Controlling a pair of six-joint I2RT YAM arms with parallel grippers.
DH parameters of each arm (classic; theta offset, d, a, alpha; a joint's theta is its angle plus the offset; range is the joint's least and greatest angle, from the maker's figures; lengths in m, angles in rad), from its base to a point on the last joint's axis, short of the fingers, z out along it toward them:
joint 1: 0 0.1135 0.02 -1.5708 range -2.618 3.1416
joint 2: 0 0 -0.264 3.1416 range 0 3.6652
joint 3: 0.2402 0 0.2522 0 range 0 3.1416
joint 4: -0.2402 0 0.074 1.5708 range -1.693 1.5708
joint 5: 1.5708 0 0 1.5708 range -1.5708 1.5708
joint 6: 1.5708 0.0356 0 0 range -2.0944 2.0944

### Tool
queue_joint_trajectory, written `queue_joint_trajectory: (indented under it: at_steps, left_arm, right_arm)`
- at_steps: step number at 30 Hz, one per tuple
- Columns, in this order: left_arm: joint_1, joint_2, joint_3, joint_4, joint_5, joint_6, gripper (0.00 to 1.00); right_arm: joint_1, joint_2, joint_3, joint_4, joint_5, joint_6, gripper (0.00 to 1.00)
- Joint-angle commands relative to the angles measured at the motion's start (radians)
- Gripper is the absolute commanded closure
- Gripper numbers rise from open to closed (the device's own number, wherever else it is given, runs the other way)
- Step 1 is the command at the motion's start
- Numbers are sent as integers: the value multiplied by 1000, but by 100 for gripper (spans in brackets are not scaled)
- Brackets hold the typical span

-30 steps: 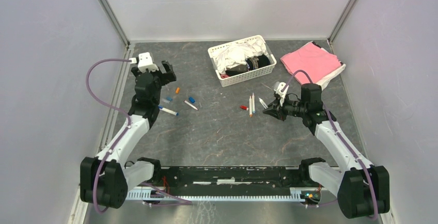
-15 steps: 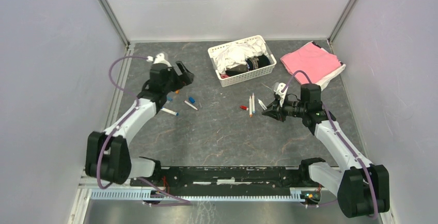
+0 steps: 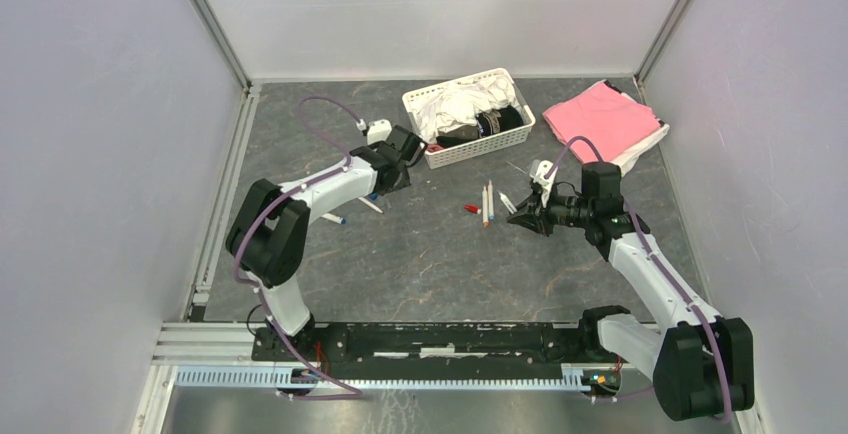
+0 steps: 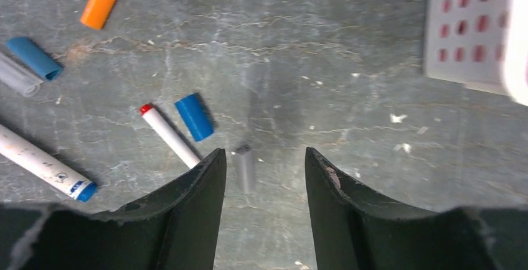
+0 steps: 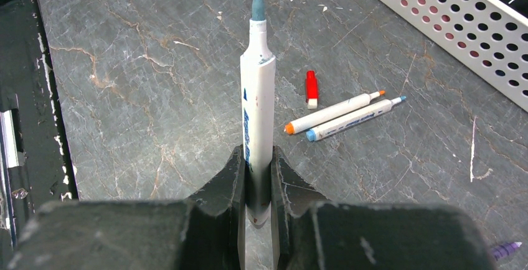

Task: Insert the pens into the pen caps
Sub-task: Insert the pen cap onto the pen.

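Note:
My right gripper (image 5: pixel 258 155) is shut on a white pen (image 5: pixel 258 96) with a grey-blue tip, which points away from the wrist. Beyond it lie a red cap (image 5: pixel 311 88), an orange-ended pen (image 5: pixel 333 113) and a blue-ended pen (image 5: pixel 355 119). My left gripper (image 4: pixel 263 153) is open low over the table, with a small grey cap (image 4: pixel 244 169) lying between its jaws, nearer the left one. Next to it are a blue cap (image 4: pixel 194 116), a red-tipped white pen (image 4: pixel 168 134), another blue cap (image 4: pixel 34 57), an orange cap (image 4: pixel 99 2) and a blue-ended pen (image 4: pixel 43 164).
A white perforated basket (image 3: pixel 432 152) of cloths stands at the back, just right of my left gripper (image 3: pixel 398 166). A pink cloth (image 3: pixel 600 119) lies at the back right. Metal rails run along the left edge and the near edge.
My left arm has swung from the far left across to the spot beside the basket, and its jaws have narrowed. The right arm with its pen has not moved.

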Motion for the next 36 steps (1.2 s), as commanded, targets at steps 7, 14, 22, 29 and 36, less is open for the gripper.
queue_joint_trajectory:
  at_steps: [7, 14, 22, 29, 36]
  left_arm:
    - [-13, 22, -4, -59, -76, -120, 49]
    - [-32, 1, -70, -42, -45, -168, 57]
    - [-32, 18, -94, -16, -14, -160, 62]
    - [-30, 52, -77, 0, -5, -138, 63]
    - [-13, 66, -75, 12, 9, -124, 66]
  right_arm:
    - [2, 4, 37, -1, -16, -12, 100]
    - [3, 9, 39, -2, -18, -12, 100]
    - [3, 7, 37, -2, -16, -12, 100]
    - [3, 6, 37, -3, -16, -12, 100]
    - [2, 6, 37, -5, -16, -12, 100]
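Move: The grey pen cap lies on the table roughly 3 cm back from the left hand, 1 cm to its left and 7 cm below. At that same depth, the blue cap is straight left of the hand by about 5 cm, the thin red-ended pen some 3 cm back and 5 cm left, and the blue-ended marker 6 cm back and 11 cm left. From the right hand, the grey cap is about 10 cm ahead, 26 cm left and 13 cm down. Down onto the grey pen cap the left hand sinks about 5 cm while drawing back some 3.5 cm, its fingers tipping a little steeper and narrowing from just over half open to about a third, so that the tips come close on either side of the cap, still unclosed. The right hand stays put and keeps the uncapped pen pinched. ##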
